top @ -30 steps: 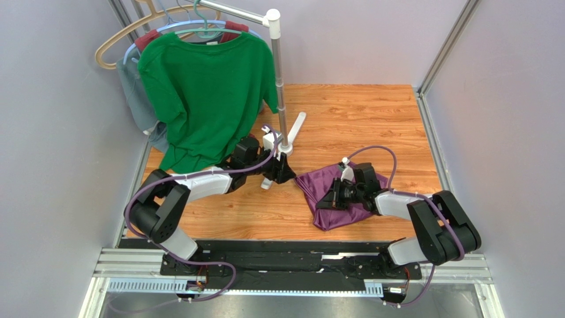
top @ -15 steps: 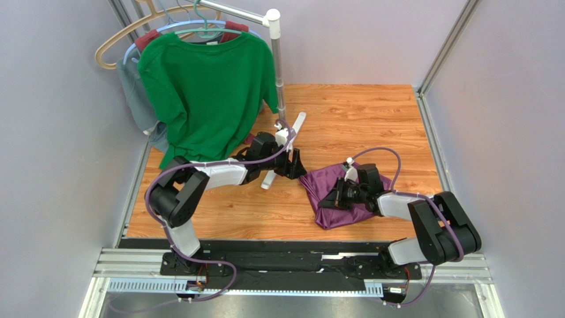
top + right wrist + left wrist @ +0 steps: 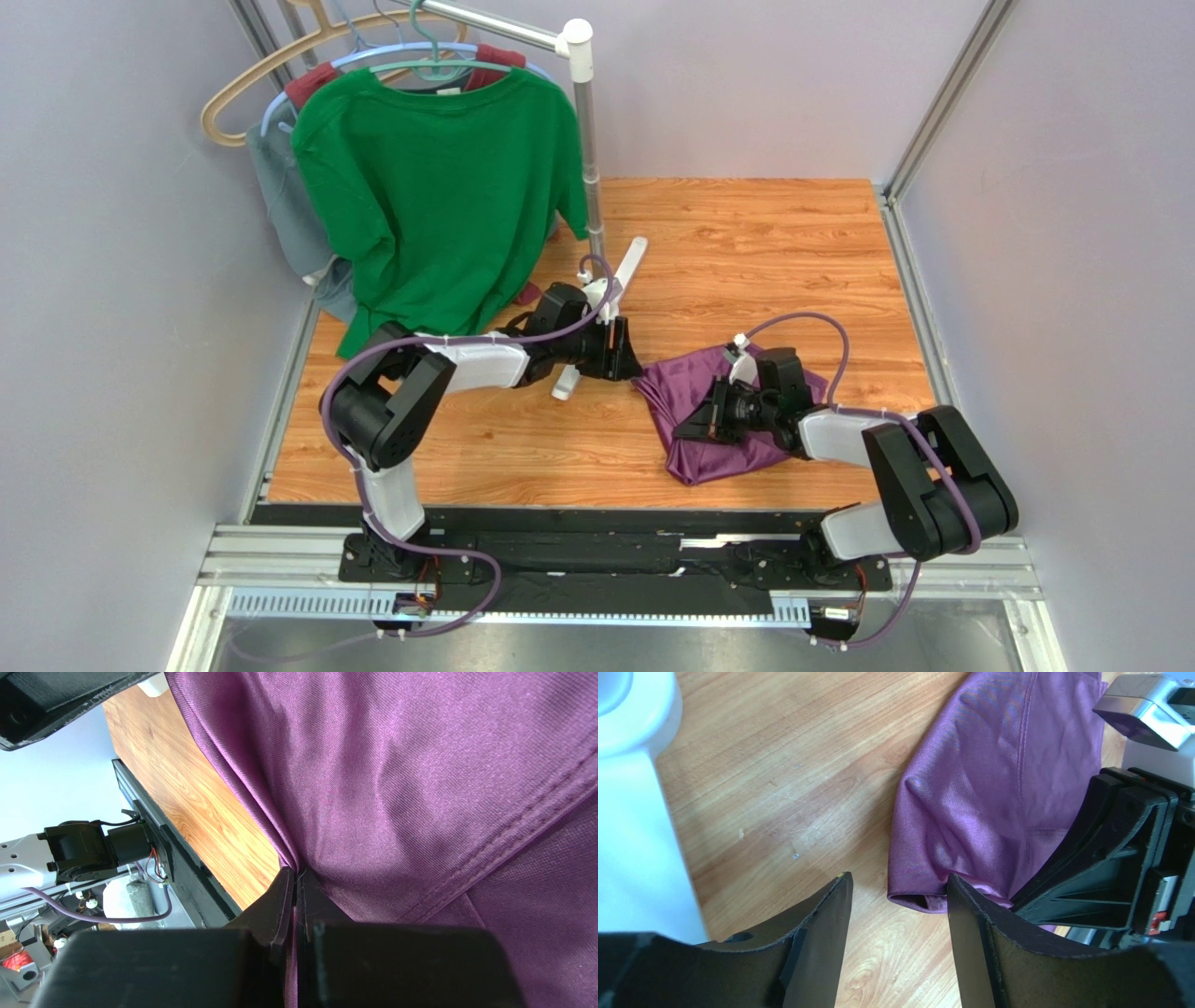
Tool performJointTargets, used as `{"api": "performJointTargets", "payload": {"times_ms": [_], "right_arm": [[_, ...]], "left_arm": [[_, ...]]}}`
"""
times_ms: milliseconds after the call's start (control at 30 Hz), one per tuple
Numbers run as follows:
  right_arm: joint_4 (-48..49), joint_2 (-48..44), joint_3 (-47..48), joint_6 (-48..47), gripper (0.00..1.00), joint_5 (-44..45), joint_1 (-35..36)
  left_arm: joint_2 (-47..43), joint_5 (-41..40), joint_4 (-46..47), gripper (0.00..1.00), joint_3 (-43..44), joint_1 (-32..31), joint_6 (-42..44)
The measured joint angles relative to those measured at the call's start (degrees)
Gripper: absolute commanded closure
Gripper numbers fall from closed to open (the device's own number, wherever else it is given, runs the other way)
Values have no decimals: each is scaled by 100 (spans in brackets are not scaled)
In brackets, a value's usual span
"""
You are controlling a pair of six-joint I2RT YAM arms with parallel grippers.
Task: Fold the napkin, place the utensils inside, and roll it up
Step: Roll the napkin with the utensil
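Note:
The dark purple napkin (image 3: 687, 388) lies crumpled on the wooden table, right of centre. My left gripper (image 3: 627, 353) sits low at its left corner. In the left wrist view this gripper (image 3: 898, 882) is open, and the napkin's hemmed corner (image 3: 927, 899) lies just ahead, between the tips and against the right finger (image 3: 969, 917). My right gripper (image 3: 713, 416) rests on the cloth. Seen from the right wrist, it (image 3: 296, 875) is shut on a pinched fold of the napkin (image 3: 435, 777). The utensils are out of view.
A green T-shirt (image 3: 435, 196) hangs from a rack with a grey and a maroon garment behind it. The rack's pole (image 3: 592, 168) and white foot (image 3: 627, 266) stand just behind my left gripper, and the foot (image 3: 633, 798) looms at the left. Grey walls enclose the table.
My left arm has come down a little at the napkin's left corner, and its jaws have narrowed a little. The right gripper stays shut on the cloth.

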Motion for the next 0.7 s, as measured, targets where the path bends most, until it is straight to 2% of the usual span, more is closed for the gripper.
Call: {"api": "performJointTargets", "payload": {"times_ms": [200,333,467,700], "right_arm": [[114,13,-52,0,100,-7,-15],[144,31,-57,0,100,-22,-24],[149,31,-59,-2,100,-20,-24],[149,31,-59,-2,100,-17,-24]], "left_arm": [[7,144,35,52,15,-44,-181],[70,258,48,72,151,-72,-280],[144,330,83,76,262,-92,-400],[236,385,70,100,380,-127,-608]]}}
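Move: The napkin's far left corner lies just inside my left fingertips, about 1 cm back and 1 cm to the right of that hand, and 1 cm lower. The bundle's middle sits roughly 13 cm right and 6 cm back of the left hand; the clothes rack's white foot is some 8 cm ahead and 5 cm left. From my right hand, which pinches the bundle's left edge, that corner is about 8 cm ahead and 5 cm left. I close my left fingers from a bit over half open to nearly shut, pinching the napkin's far left corner between the tips. As they close, I ease that hand about 2.5 cm to the right, farther in over the bundle, and raise it some 1.5 cm. My right hand stays where it is, still shut on the napkin's left edge. ##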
